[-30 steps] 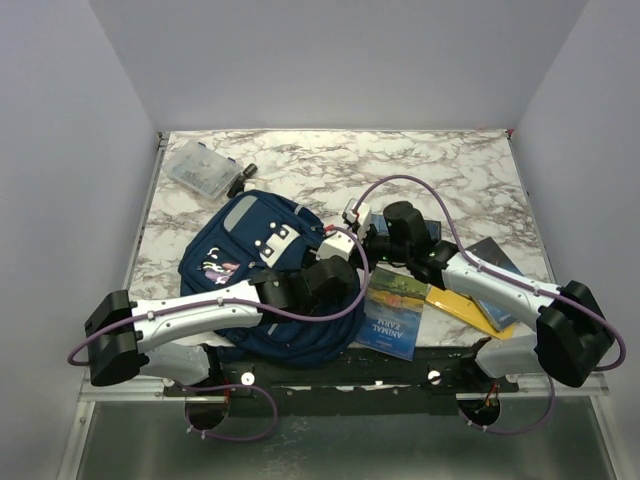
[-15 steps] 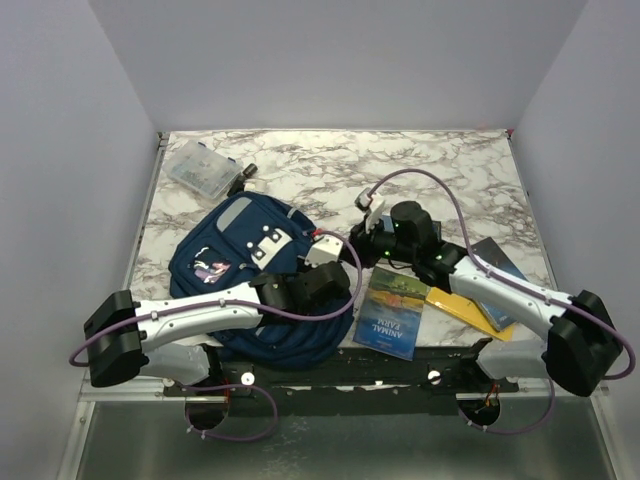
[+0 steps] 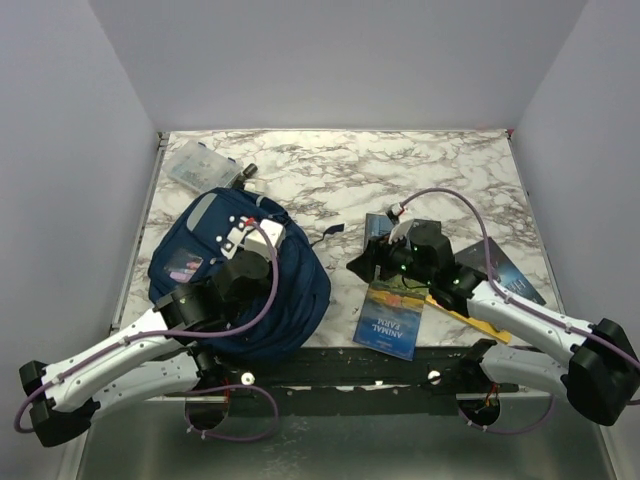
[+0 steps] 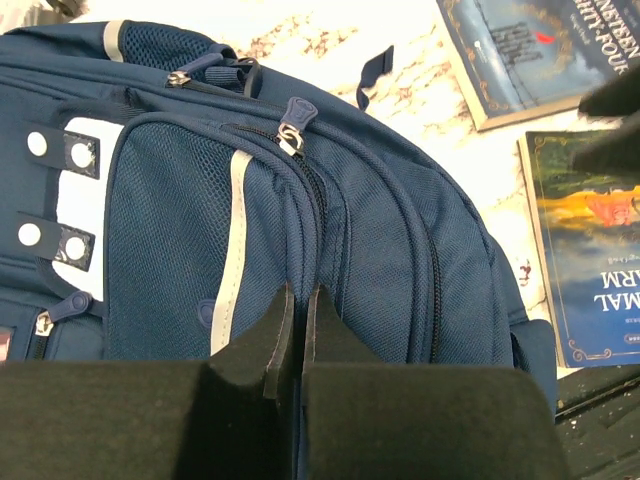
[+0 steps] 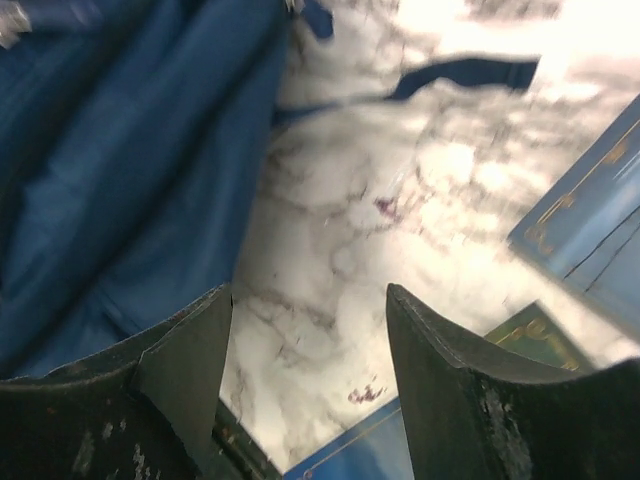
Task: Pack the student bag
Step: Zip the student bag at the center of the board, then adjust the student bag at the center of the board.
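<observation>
The student bag [image 3: 290, 290] is a large navy-blue backpack lying at the near left of the marble table [image 3: 400, 170]. It fills the left wrist view [image 4: 180, 220], with grey stripes and zippers showing. My left gripper [image 3: 262, 262] sits on top of it. Its fingers [image 4: 297, 305] are shut on a fold of the bag's fabric beside a zipper seam. My right gripper [image 3: 362, 264] is open and empty, low over bare table [image 5: 310, 300] just right of the bag [image 5: 120, 150].
An "Animal Farm" book [image 3: 390, 315], a yellow book [image 3: 465, 305] and two dark blue books [image 3: 510, 275] [image 3: 378, 225] lie at the near right. A small clear plastic box [image 3: 200, 165] sits at the far left. A loose bag strap [image 5: 460, 75] lies on the table.
My left arm has swung left and dragged the bag leftward with it. My right gripper has drawn back from the bag toward the books.
</observation>
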Robot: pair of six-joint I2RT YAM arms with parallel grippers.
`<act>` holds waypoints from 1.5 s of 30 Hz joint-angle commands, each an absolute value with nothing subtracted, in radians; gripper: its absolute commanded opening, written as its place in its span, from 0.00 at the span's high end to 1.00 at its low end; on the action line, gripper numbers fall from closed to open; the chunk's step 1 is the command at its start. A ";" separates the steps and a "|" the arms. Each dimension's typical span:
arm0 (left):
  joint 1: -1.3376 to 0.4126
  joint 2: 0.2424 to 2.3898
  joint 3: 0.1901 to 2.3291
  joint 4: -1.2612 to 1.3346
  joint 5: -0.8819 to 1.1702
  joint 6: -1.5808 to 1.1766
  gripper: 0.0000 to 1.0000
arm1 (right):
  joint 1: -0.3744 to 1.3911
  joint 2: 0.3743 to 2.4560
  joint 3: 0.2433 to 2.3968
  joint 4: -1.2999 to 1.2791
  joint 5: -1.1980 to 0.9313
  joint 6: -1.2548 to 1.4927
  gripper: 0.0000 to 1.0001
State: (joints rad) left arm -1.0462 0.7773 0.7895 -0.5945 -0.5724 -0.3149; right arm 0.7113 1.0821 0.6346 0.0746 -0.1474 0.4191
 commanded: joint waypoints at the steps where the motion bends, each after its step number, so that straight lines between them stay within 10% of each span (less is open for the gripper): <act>1: -0.967 0.702 0.864 -0.508 -0.455 -0.214 1.00 | 0.711 1.074 0.532 0.257 -0.323 0.545 0.33; 14: -0.877 0.753 0.967 -0.585 -0.405 -0.442 1.00 | 0.766 1.138 0.352 0.818 -0.464 0.915 0.25; 19: -0.878 0.925 1.097 -0.698 -0.468 -0.661 1.00 | 0.866 1.116 0.336 0.743 -0.325 0.914 0.01; 37: -0.877 1.223 1.342 -0.822 -0.589 -0.876 1.00 | 0.990 0.906 0.369 0.145 0.164 0.902 0.00; 45: -0.877 1.233 1.355 -0.818 -0.609 -0.915 1.00 | 0.991 0.898 0.340 0.271 -0.007 0.878 0.00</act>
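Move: The bag's blue zip seam is still pinched in the left fingers; the zip pull lies about 7 cm ahead of that hand, 3 cm to its right and 3 cm lower, the loose strap end some 16 cm ahead and 11 right, 17 below. From the right hand, the bag's near right corner is roughly 10 cm left, 8 back and 8 below; the Animal Farm book 8 back, 6 right, the Nineteen Eighty-Four book 10 ahead, 9 right, both 15 below. The bag's seam stays pinched in the shut left fingers, which lift slightly, then haul it forward and right about 5 cm, the wrist turning some 25 degrees counter-clockwise and tipping down. The right hand opens fully while swinging back and left, rolling its left side up, then shifts about 5 cm right again, stopping open beside the bag's near right corner. ##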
